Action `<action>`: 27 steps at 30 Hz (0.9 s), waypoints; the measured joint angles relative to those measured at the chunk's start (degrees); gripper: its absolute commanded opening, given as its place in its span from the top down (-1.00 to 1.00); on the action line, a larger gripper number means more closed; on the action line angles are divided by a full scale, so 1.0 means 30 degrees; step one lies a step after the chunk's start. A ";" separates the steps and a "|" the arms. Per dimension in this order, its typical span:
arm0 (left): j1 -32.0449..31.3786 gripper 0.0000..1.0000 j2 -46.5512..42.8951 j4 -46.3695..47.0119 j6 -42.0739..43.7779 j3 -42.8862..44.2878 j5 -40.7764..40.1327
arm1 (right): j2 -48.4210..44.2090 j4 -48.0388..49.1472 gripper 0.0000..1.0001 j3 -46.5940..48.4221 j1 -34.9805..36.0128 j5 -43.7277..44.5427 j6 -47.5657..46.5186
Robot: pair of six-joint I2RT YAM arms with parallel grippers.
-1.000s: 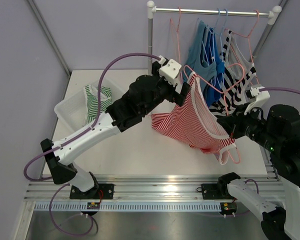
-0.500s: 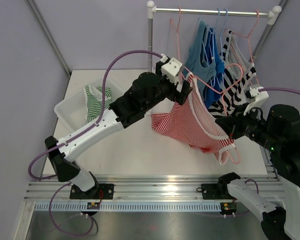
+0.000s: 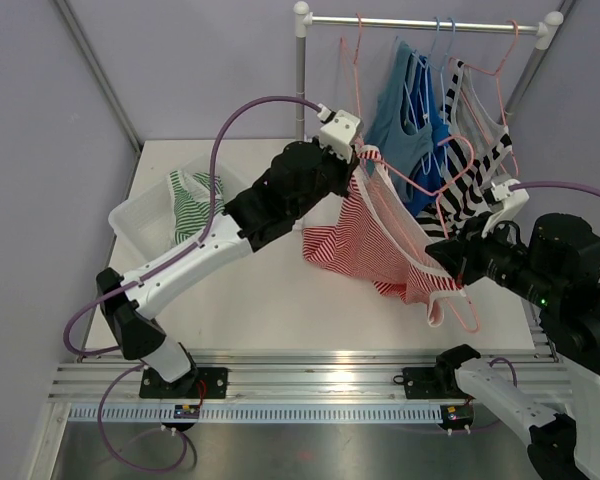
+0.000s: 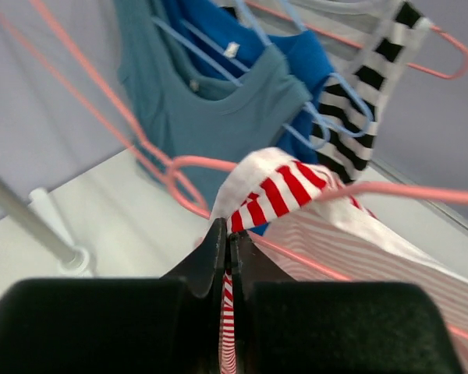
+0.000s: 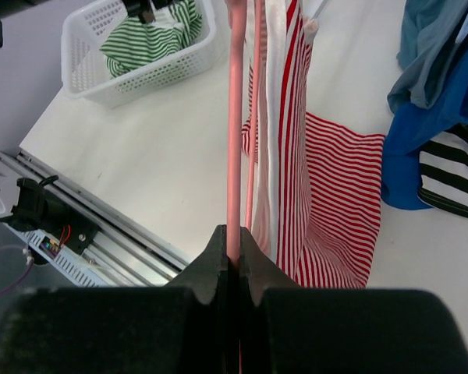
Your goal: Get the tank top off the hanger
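Note:
A red-and-white striped tank top hangs on a pink hanger held in the air over the table. My left gripper is shut on the tank top's white-edged shoulder strap at the top of the hanger; striped cloth runs down between its fingers. My right gripper is shut on the hanger's pink bar at the lower right. In the right wrist view the striped tank top hangs just right of that bar.
A rack at the back carries a teal top, a blue top, a black-and-white striped top and bare pink hangers. A white basket at the left holds a green-striped garment.
My left gripper moved slightly down at the top of the hanger and closed on the tank top's strap. My right gripper kept its hold on the hanger, shifting slightly.

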 measured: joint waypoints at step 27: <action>0.4277 1.00 -1.3573 -0.4386 -0.5355 -1.0797 0.1005 | -0.0255 2.3227 1.00 -1.1511 0.3402 -0.4554 0.5508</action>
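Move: The red-striped tank top's middle hangs some 12 cm back, 8 cm right and 8 cm below the left hand, which already pinches its strap at the hanger's end; from the right hand, gripping the pink hanger, it lies about 10 cm left, 5 cm ahead and 8 cm lower. From the left hand the white basket is roughly 39 cm left, 10 cm ahead and 35 cm down; the teal tank top hangs about 15 cm ahead, 12 cm right, nearly level. The red-striped strap stays pinched as the left hand draws it about 19 cm left, away from the hanger's end, swinging counter-clockwise, then comes back 8 cm and sinks a little. The right hand keeps hold of the hanger, first backs off some 4 cm, then sweeps left and forward while turning 30-odd degrees, its left side and fingertips rising. ##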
